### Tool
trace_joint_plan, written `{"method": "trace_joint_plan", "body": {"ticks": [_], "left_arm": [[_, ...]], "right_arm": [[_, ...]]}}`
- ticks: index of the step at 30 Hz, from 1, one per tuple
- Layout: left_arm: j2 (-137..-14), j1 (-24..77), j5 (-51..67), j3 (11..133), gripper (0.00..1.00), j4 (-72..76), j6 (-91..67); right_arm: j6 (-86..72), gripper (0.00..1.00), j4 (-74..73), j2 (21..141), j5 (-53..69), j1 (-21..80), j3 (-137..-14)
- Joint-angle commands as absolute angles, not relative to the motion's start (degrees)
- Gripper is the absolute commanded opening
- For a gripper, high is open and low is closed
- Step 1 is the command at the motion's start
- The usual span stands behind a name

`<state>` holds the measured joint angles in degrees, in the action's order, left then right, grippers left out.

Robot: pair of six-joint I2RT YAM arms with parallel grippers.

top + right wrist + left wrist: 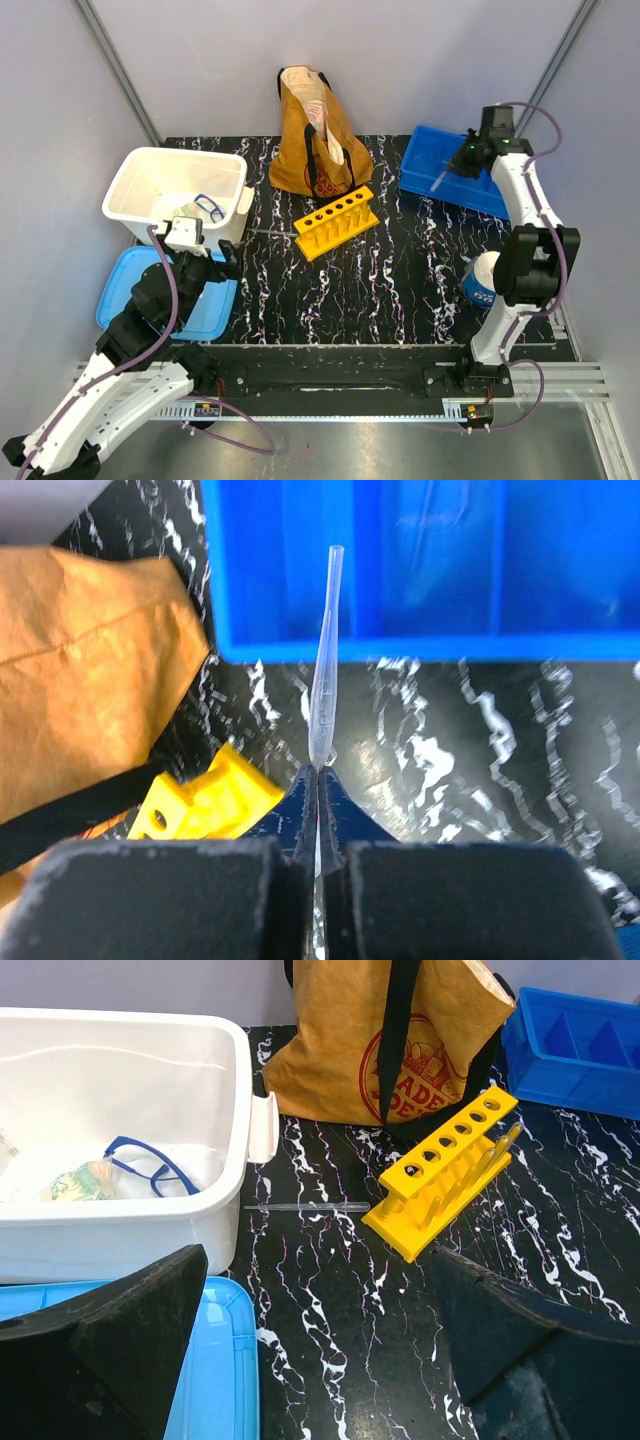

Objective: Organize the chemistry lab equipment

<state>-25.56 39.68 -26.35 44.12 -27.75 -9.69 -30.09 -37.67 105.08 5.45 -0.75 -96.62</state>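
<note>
The yellow six-hole rack (336,221) sits mid-table in front of the tote bag; it also shows in the left wrist view (450,1165). My right gripper (318,770) is shut on a thin clear pipette (325,670), which sticks out past the fingertips over the near rim of the blue tray (400,570). From above, that gripper (455,165) hangs at the tray's middle. A second clear pipette (305,1207) lies on the table between the white tub and the rack. My left gripper (318,1260) is open and empty, high over the table's left side (205,262).
A white tub (130,175) at back left holds blue-rimmed safety glasses (150,1160). A light blue lid (215,310) lies in front of it. The mustard tote bag (315,140) stands at the back. A blue-and-white round container (480,280) sits by the right arm.
</note>
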Motion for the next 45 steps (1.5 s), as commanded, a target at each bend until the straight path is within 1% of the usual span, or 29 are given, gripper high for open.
{"method": "trace_joint_plan", "body": {"ticks": [1, 9, 14, 19, 25, 28, 29, 31, 32, 36, 37, 40, 45], "left_arm": [[-24.17, 39.81, -27.77, 45.88, 0.98, -26.46, -9.41], [-24.79, 39.73, -27.68, 46.06, 0.98, -26.63, -9.32], [-24.78, 39.73, -28.39, 45.79, 0.98, -26.46, -9.23], [-25.84, 39.73, -28.21, 45.88, 0.98, -26.54, -9.14], [-26.19, 39.73, -28.47, 45.97, 0.98, -26.54, -9.14], [-26.19, 39.73, -28.48, 45.97, 0.98, -26.63, -9.14], [-26.28, 39.73, -28.48, 45.88, 0.99, -26.54, -9.14], [-26.37, 39.73, -28.48, 45.88, 0.98, -26.63, -9.14], [-26.54, 39.73, -28.3, 45.88, 0.98, -26.54, -9.14], [-26.37, 39.73, -28.21, 45.88, 0.98, -26.54, -9.14], [-26.37, 39.64, -28.21, 45.88, 0.98, -26.54, -9.14], [-26.19, 39.73, -28.39, 45.88, 0.99, -26.54, -9.14], [-26.63, 39.73, -27.95, 46.05, 0.99, -26.81, -9.4]], "right_arm": [[-17.76, 0.0, -37.52, 108.62, 10.64, -5.97, -103.34], [-11.08, 0.0, -39.46, 119.43, 3.87, -10.11, -115.91], [-7.21, 0.0, -44.9, 128.92, -2.8, -10.55, -129.6], [-4.84, 0.0, -50.35, 137.89, -6.06, -10.72, -141.05], [-5.09, 0.0, -49.49, 142.55, -9.05, -11.07, -142.3], [-6.33, 0.01, -49.22, 144.22, -7.74, -11.42, -141.77], [-6.42, 0.02, -49.22, 144.58, -7.91, -11.43, -141.85], [-6.68, 0.08, -48.96, 145.11, -8.7, -11.43, -142.03], [-6.68, 0.12, -49.04, 145.19, -8.96, -11.51, -142.12], [-7.47, 0.32, -48.96, 143.27, -8.27, -11.51, -141.86], [-7.91, 0.34, -49.3, 142.3, -7.83, -11.51, -141.33], [-10.1, 0.39, -50.01, 138.18, -4.85, -11.43, -138.97], [-13.35, 0.42, -48.34, 130.62, -0.18, -10.99, -132.2]]}}
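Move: The right hand already holds the glass pipette, pointing outward and down; its goal, a middle compartment of the blue tray, lies some 13 cm ahead, 14 cm right and 17 cm below. The compartment with bent glass tubes is about 6 cm left of that one. From the right hand, the yellow rack stands roughly 7 cm back, 28 cm left and 15 cm lower. From the left hand, the goal compartment is about 40 cm ahead, 60 cm right and 26 cm below. Sweeping right some 16 cm and forward about 10, the right hand carries the pipette over the blue tray, then sinks about 12 cm, its fingers swinging rightward and tipping more steeply down. Low over the middle compartment the fingers part to under half their range and let go of the pipette; the hand then starts easing up, left and back. ##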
